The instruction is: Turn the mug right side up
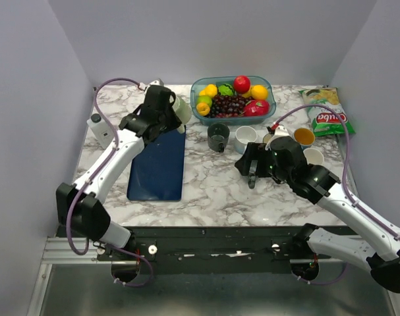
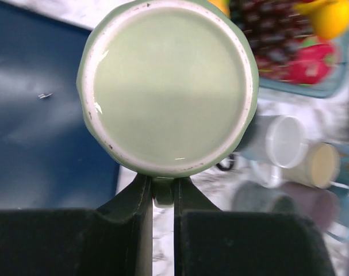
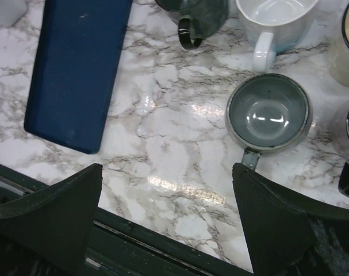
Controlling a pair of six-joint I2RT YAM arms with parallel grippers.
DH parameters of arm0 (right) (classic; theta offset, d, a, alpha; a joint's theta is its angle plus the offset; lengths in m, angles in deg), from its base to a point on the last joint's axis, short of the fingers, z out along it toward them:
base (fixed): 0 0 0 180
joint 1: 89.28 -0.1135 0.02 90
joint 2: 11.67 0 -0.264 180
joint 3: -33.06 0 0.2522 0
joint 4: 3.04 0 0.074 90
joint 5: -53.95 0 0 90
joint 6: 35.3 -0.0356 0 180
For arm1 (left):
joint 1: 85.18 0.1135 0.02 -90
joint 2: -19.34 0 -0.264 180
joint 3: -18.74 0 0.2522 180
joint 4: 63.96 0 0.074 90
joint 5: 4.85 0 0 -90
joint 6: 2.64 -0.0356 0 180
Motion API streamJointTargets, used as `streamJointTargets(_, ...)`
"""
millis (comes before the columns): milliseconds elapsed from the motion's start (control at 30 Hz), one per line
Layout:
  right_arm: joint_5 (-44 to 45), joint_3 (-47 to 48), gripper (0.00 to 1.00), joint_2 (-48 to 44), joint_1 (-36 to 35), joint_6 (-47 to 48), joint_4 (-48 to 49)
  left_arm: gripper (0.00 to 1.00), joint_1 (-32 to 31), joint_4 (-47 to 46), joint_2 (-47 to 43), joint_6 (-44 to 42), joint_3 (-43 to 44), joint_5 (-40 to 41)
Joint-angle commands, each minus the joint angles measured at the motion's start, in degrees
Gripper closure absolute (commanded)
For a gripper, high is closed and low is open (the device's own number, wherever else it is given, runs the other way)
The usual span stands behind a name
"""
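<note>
The mug (image 2: 168, 86) is pale green, and its flat base fills the left wrist view; its mouth is hidden. My left gripper (image 2: 163, 187) is shut on the mug's handle (image 2: 163, 192), which is pinched between the two fingers. Seen from above, the mug (image 1: 182, 110) is held over the far end of the blue mat (image 1: 159, 164), at the tip of the left gripper (image 1: 175, 113). My right gripper (image 1: 251, 168) hovers over the marble at centre right. It stands open (image 3: 168, 178) with nothing between its fingers.
A grey mug (image 3: 269, 112) stands upright just beyond the right fingers, with a dark green mug (image 1: 218, 136), a white mug (image 1: 245, 137) and other cups behind. A fruit tub (image 1: 198, 89) sits at the back, a chips bag (image 1: 328, 112) at back right.
</note>
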Motion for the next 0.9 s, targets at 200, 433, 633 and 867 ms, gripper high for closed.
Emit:
streamJointTargets(200,-12.7,7.7,0.00,0.2,0.4,-3.6,12.5,1.00,-0.1,-29.0,-11.7,9.2,-1.5,-29.5)
streamJointTargets(433,-16.5,15.3,0.00,2.3,0.4,-5.5,18.9,1.00,-3.3,-42.5,-13.2,15.0,-1.3,-39.4)
streamJointTargets(633,-17.7,15.8,0.01,2.4,0.4,-8.5,26.6,1.00,-7.9,-59.8,-14.7,20.5,-5.5,-42.7)
streamJointTargets(867,-16.2,14.3,0.03,0.3,0.4,-9.4,31.3,1.00,-9.8,-67.0,-15.7,23.2,-6.8,-43.0)
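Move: My left hand already holds the green mug by its handle, the body about 4 cm ahead, 1 cm right and 4 cm up. My open right gripper waits roughly 21 cm right and 13 cm back, nearly level. From the right hand that mug is about 17 cm ahead, 20 cm left, 4 cm higher. Some 15 cm below the right hand are the grey mug, 4 ahead and 5 right, and the dark mug, 15 ahead and 7 left. Keeping my pinch on the handle, I raise my left hand about 25 cm, sweep it right and back towards my right gripper, and roll it strongly clockwise, its fingers swinging from forward-down to rightward. My right hand rises some 22 cm and shifts left to meet it, tipping up until its wide-open fingers point level, forward-left at the handle. ##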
